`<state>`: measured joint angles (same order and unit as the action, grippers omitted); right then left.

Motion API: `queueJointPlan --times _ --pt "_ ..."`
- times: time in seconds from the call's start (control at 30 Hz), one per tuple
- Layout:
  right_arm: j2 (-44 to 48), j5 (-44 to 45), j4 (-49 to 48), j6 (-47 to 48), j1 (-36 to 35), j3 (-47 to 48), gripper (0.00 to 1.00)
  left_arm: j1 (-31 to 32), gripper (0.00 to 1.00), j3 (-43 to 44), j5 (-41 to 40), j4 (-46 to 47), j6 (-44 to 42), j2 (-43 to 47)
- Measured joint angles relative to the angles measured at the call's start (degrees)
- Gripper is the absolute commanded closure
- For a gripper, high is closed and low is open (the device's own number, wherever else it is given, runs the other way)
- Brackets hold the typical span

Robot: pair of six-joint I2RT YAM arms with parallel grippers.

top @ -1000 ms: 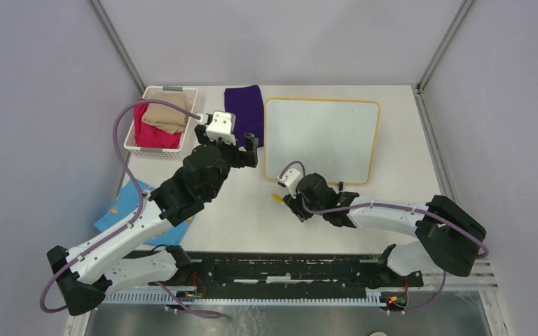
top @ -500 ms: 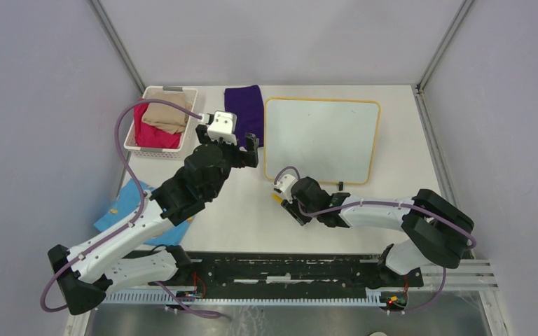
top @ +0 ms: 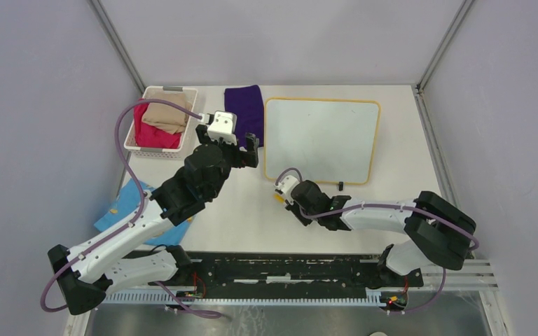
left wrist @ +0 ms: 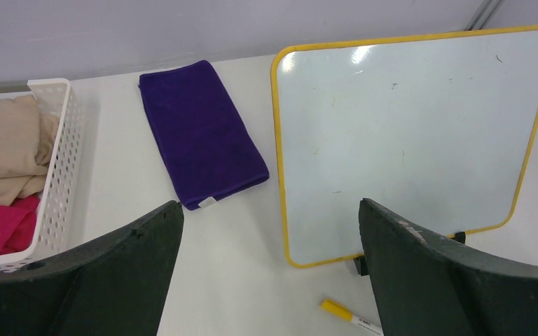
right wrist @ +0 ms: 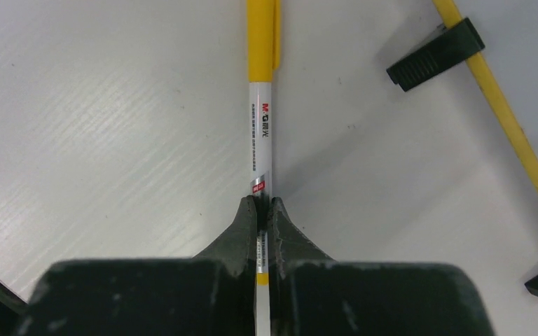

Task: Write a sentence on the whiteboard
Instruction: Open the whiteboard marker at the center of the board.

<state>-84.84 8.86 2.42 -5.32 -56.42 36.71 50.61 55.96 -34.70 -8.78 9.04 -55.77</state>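
Note:
The whiteboard with its yellow frame stands at the back right of the table, its white face blank; no sentence shows on it. A white marker with a yellow cap lies on the table just in front of the board's near left corner. My right gripper is shut on the marker's barrel, the capped end sticking out ahead. My left gripper hangs open above the table left of the board, nothing between its fingers; the marker shows near its right finger.
A folded purple cloth lies left of the board. A white basket with beige and pink cloths stands at the back left. A blue cloth lies at the left edge. Black board feet stand near the marker.
My right gripper closed its fingers onto the marker. The left arm stayed still.

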Motion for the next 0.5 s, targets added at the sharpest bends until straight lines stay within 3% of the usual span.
queueJointPlan --times 0.17,0.5 --pt "6.8 0.9 0.7 -2.12 0.07 -4.17 1.0 0.0 0.01 0.0 0.02 0.0 0.0 0.0" --pt "36.96 2.82 -7.87 -6.91 0.07 -13.42 1.0 0.0 0.0 -2.49 2.62 3.19 1.57 3.02"
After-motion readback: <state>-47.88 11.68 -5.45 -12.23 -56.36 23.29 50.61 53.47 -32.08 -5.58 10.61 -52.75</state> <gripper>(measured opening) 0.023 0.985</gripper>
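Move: The right hand, down at the table, already pinches the marker near its tail; the marker's middle lies about 2 cm ahead and 3 cm left. The whiteboard's centre is roughly 24 cm ahead and 8 cm right, near hand height. The near-left clip stands some 9 cm ahead and 1 cm left, the near-right clip 9 cm ahead and 15 cm right. From the left hand, the marker is about 9 cm back, 16 cm right, 31 cm down. Up and fast, after a short start to the right: the right hand shifts about 2 cm right and a touch back, then climbs nearly straight to some 12 cm, keeping its pinch on the marker's tail end. As it rises, the wrist swings the fingers up by roughly 30 degrees, from steeply down towards level, tipping the cap end upward. ##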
